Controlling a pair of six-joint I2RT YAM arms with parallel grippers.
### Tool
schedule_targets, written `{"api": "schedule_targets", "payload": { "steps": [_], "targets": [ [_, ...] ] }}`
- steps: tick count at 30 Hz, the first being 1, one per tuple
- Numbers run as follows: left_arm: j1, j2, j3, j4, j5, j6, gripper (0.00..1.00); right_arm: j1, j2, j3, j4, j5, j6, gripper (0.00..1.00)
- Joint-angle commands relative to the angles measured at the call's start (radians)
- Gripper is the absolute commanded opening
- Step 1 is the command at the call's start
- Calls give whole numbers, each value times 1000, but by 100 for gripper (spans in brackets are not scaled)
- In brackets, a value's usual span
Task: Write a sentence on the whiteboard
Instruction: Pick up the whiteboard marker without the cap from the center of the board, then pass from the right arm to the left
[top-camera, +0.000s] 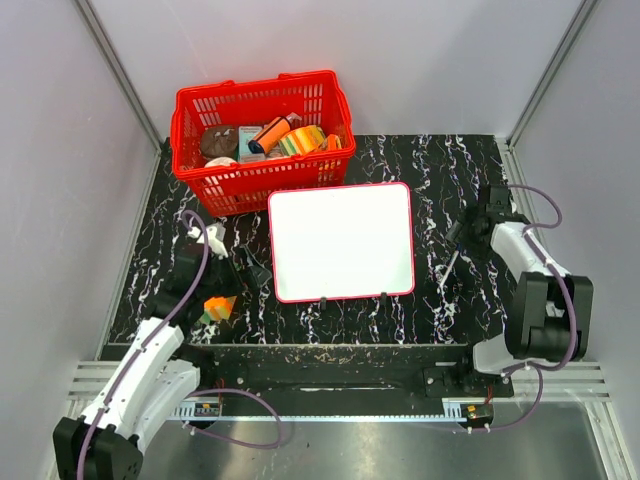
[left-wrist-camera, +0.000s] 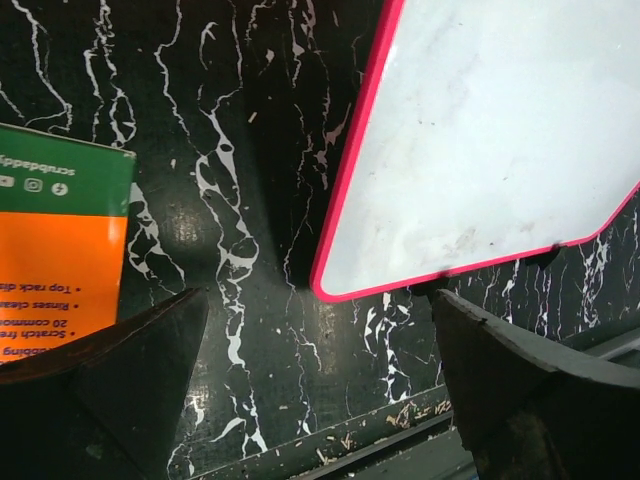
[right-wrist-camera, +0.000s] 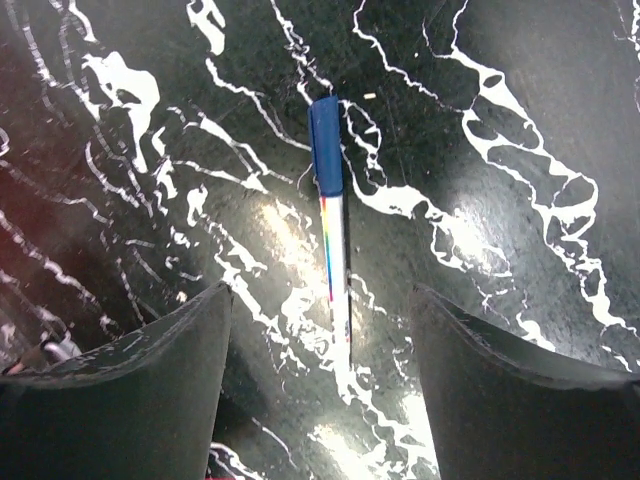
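Observation:
The whiteboard (top-camera: 340, 240), white with a thin red frame, lies flat in the middle of the table. Its face is bare white and no sentence is in view on it. Its near left corner (left-wrist-camera: 480, 150) fills the upper right of the left wrist view. A marker (top-camera: 449, 266) with a blue cap lies on the table right of the board. My right gripper (top-camera: 463, 240) hangs over it, open. The marker's white barrel (right-wrist-camera: 334, 240) runs between the two fingers without touching either. My left gripper (top-camera: 240, 275) stands open and empty beside the board's near left corner.
A red basket (top-camera: 255, 92) with several items stands behind the board. An orange and green box (top-camera: 218, 308) (left-wrist-camera: 60, 250) lies next to my left gripper. Two small black clips (top-camera: 325, 300) sit at the board's near edge. A metal rail (top-camera: 330, 400) borders the table's front.

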Motion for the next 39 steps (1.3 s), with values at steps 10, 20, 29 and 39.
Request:
{"api": "schedule_targets", "payload": {
  "steps": [10,20,29,39],
  "targets": [
    [-63,-2,79,25,-94,-15,99,3,208,16,59,7,-30,30],
    [-63,-38,192,-93,-107,12,99,3,352,91,38,-68,-53,12],
    [-63,-81,266,-135,-16,64,99,3,138,57,93,-186,-59,0],
    [-178,-22,313,-7,107,35,99,6,-411,24,160,-358,-40,0]
  ]
}}
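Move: The marker lies on the table about 6 cm below the right hand and nearly straight under it, perhaps 1 cm to its left, blue cap pointing outward. The whiteboard's middle is some 27 cm to this hand's left and 5 cm farther out; the red basket stands about 45 cm left and 26 cm ahead. From the left hand, the marker lies roughly 46 cm to the right, 9 cm ahead and 10 cm lower. The marker is pinched just below its blue cap by the right fingers, which sink about 6 cm, narrowing on the way, ease 2 cm forward and shut. The right hand then lifts it some 17 cm, drifting left towards the board and tilting its fingers back up; the empty left hand rises about 10 cm, still open. ##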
